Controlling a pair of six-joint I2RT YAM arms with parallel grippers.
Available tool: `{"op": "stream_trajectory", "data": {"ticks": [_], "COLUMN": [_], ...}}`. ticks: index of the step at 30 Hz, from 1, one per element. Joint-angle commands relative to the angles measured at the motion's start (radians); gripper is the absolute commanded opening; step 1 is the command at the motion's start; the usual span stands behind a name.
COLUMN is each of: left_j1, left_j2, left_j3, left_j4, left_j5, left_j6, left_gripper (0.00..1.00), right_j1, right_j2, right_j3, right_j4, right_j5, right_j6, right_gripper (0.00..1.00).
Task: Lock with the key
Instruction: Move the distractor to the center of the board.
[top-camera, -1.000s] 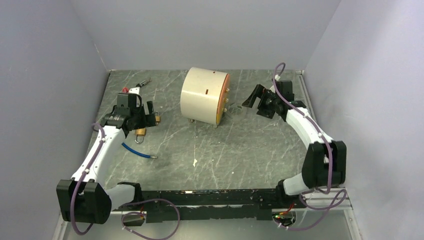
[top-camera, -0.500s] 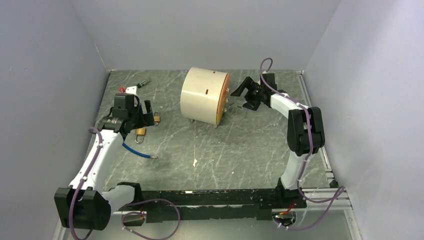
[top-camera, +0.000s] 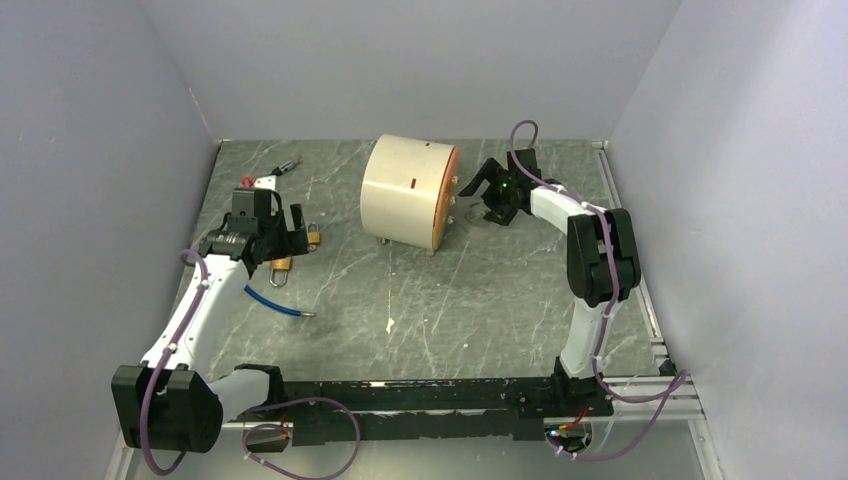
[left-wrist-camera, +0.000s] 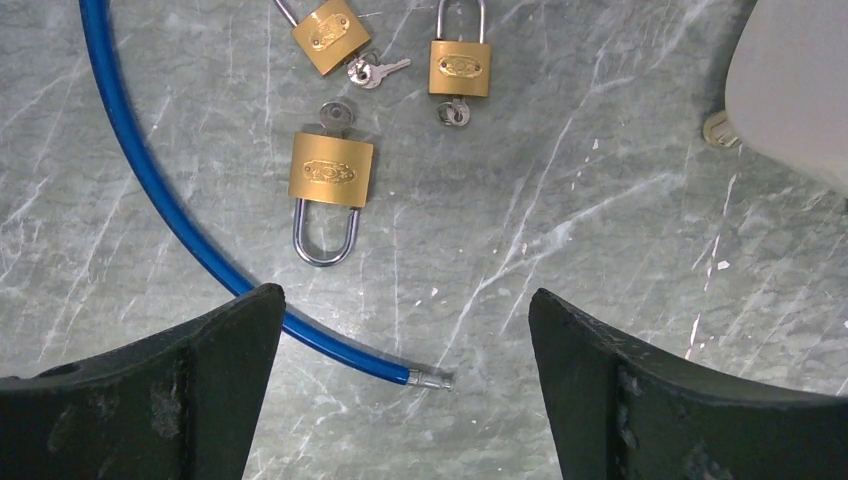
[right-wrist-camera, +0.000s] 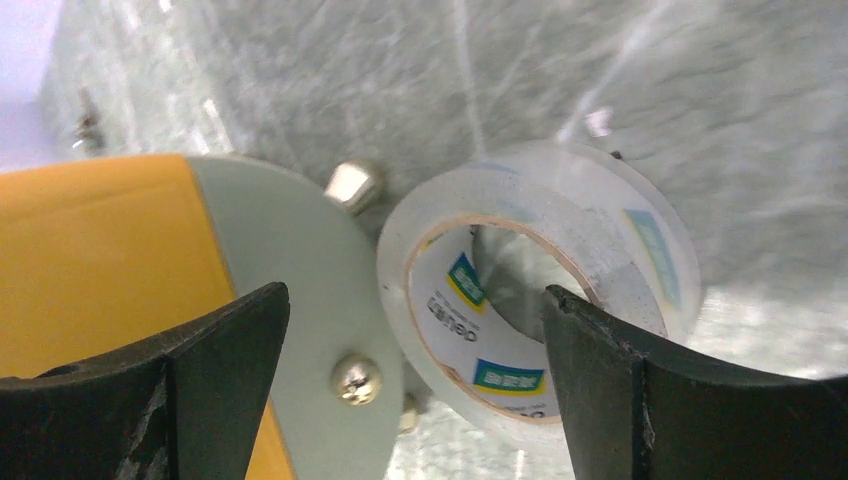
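Three brass padlocks lie on the grey marbled table in the left wrist view. The nearest padlock (left-wrist-camera: 331, 172) has its shackle pointing toward me and a key (left-wrist-camera: 338, 115) in its base. Two more padlocks (left-wrist-camera: 330, 35) (left-wrist-camera: 460, 68) lie beyond it, each with a small key (left-wrist-camera: 375, 70) (left-wrist-camera: 452, 112) beside or in it. My left gripper (left-wrist-camera: 405, 310) hangs open above them, holding nothing. My right gripper (right-wrist-camera: 415, 300) is open too, hovering over a roll of clear tape (right-wrist-camera: 600, 230) next to the cream drum (top-camera: 405, 190).
A blue cable (left-wrist-camera: 180, 220) curves under the left fingers, its metal tip (left-wrist-camera: 430, 378) between them. The drum's grey face (right-wrist-camera: 100, 250) has an orange rim and screws (right-wrist-camera: 357, 378). A red-handled tool (top-camera: 262, 180) lies at the back left. Grey walls close in three sides.
My right arm has swung left with its elbow raised, bringing its open gripper close to the drum's grey end and the tape roll. The left arm has barely moved.
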Motion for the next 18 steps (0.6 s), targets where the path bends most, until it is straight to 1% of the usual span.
{"op": "stream_trajectory", "data": {"ticks": [1, 5, 9, 13, 18], "left_j1": [0.003, 0.004, 0.004, 0.003, 0.003], "left_j2": [0.010, 0.018, 0.020, 0.015, 0.015], "left_j3": [0.028, 0.032, 0.030, 0.028, 0.031], "left_j4": [0.001, -0.003, -0.011, -0.013, -0.016], "left_j5": [-0.005, 0.001, -0.004, -0.001, 0.004], "left_j6": [0.021, 0.023, 0.023, 0.023, 0.024], "left_gripper": [0.96, 0.96, 0.96, 0.96, 0.96], "right_j1": [-0.014, -0.026, -0.065, -0.122, -0.179], "right_j2": [-0.046, -0.079, -0.151, -0.274, -0.503], "right_j3": [0.035, 0.032, -0.047, -0.209, -0.451], "right_j4": [-0.183, -0.272, -0.309, -0.336, -0.357], "right_j5": [0.277, 0.410, 0.483, 0.516, 0.507], "right_j6": [-0.066, -0.108, -0.144, -0.173, -0.177], "right_gripper": [0.99, 0.99, 0.99, 0.99, 0.99]}}
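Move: The clear tape roll that the open right hand already has one finger inside has its middle about 2 cm to that hand's right, 1 cm back and some 2 cm below. The drum's middle stands roughly 14 cm to that hand's left, 2 cm ahead and 8 cm above, its orange-rimmed face close beside the roll. From the left hand the roll lies some 41 cm to the right, 16 cm ahead and 10 cm below. The tape roll is dragged away from the drum's orange-rimmed face by the right hand's rear finger, which keeps hooked inside its hole and pulls on the inner wall. The hand sweeps right first, then bends back as well, about 16 cm right and 10 cm back, speeding up while staying low. The wrist rolls its left side down some 25 degrees and turns clockwise; the fingers stay wide open. ##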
